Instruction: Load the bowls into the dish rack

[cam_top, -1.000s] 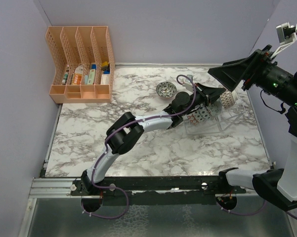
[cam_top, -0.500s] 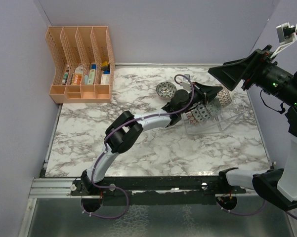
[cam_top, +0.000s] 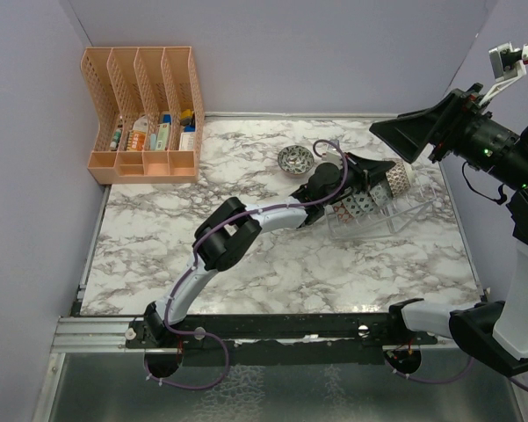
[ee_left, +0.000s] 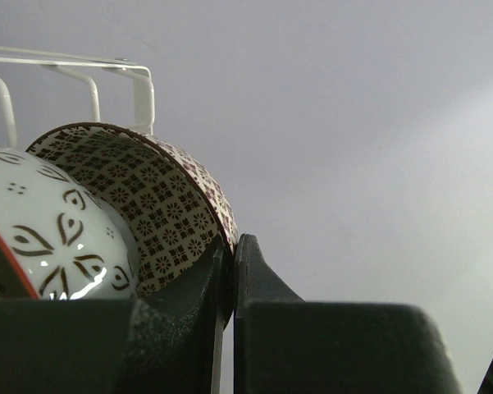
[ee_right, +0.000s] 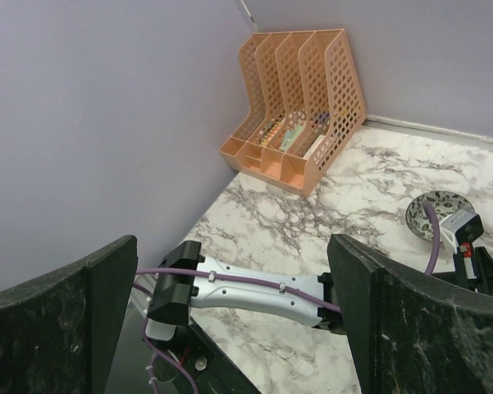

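Note:
My left gripper [cam_top: 385, 176] is shut on the rim of a pink patterned bowl [cam_top: 401, 178] and holds it on edge over the far end of the clear dish rack [cam_top: 404, 214]. In the left wrist view the gripper [ee_left: 232, 246] pinches that bowl's [ee_left: 139, 197] rim, next to a white bowl [ee_left: 41, 246] and the rack's prongs [ee_left: 141, 92]. More bowls [cam_top: 358, 205] stand on edge in the rack. One grey-blue bowl [cam_top: 296, 159] lies on the marble table [cam_top: 158, 255]; it also shows in the right wrist view [ee_right: 437, 215]. My right gripper [cam_top: 415, 132] is open and empty, raised high at the right.
An orange slotted file organizer [cam_top: 145, 114] with small items stands at the back left, also in the right wrist view [ee_right: 299, 115]. Purple walls close the back and both sides. The left arm [ee_right: 254, 287] stretches across the table's middle.
My left arm has lowered slightly, keeping the pink bowl over the rack's far end. The right arm has not moved.

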`<control>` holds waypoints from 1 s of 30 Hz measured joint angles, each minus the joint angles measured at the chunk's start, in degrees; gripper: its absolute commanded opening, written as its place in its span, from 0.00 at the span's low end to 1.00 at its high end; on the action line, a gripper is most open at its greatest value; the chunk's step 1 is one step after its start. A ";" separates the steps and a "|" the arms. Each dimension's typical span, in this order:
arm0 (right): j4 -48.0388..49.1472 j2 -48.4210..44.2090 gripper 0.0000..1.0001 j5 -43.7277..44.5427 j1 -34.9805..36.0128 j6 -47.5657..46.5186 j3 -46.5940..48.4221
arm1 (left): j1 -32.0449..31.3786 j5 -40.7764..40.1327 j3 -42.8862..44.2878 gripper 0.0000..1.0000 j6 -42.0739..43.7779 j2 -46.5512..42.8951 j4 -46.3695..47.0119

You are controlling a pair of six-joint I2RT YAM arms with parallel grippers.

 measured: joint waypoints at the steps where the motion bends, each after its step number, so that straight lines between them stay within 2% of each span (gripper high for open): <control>1: -0.02 0.00 0.99 0.02 0.00 0.00 -0.22 | 0.07 0.02 -0.02 0.00 -0.11 0.00 -0.39; 2: -0.04 0.00 0.99 0.02 0.00 0.00 -0.39 | 0.07 0.02 0.00 0.00 -0.17 0.00 -0.83; 5: -0.04 0.00 0.99 0.07 0.00 -0.02 -1.11 | 0.11 0.02 -0.02 0.13 -0.22 0.00 -1.73; 9: -0.04 0.00 0.99 0.24 0.00 -0.02 -2.08 | 0.46 0.37 -0.02 0.16 -0.37 -0.07 -2.62; 22: 0.02 -0.07 0.99 0.44 0.00 0.00 -3.54 | 1.51 3.30 -0.02 0.18 0.79 -2.73 -11.13; 27: 0.04 -0.09 0.99 0.46 0.00 0.00 -3.85 | 1.84 4.44 0.33 0.25 2.54 -3.78 -15.32; 30: 0.07 -0.20 0.99 0.44 0.00 0.02 -4.07 | 2.32 5.16 0.55 0.26 4.26 -4.76 -19.08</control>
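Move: Just below the left hand, which still has the brown-patterned bowl by its rim, lies its slot in the dish rack: about 4 cm back, 1 cm right and 7 cm down. The flower bowl stands some 3 cm left and 6 cm back, the blue-diamond bowl 7 cm left and 8 cm back, both 5 to 7 cm lower; the last bowl on the counter is 22 cm left, 4 cm ahead. From the high, idle right hand the slot is some 12 cm ahead, 14 cm right, 34 cm below. Lowering the brown-patterned bowl into the rack just beyond the flower bowl, the left hand sinks about 2.5 cm and its fingers part to roughly a quarter of their range, letting go while still straddling the rim. The hand rolls some 15 degrees, left side rising, mostly after the fingers start to open. The open right hand drifts down 2 cm and slightly forward, touching nothing. ##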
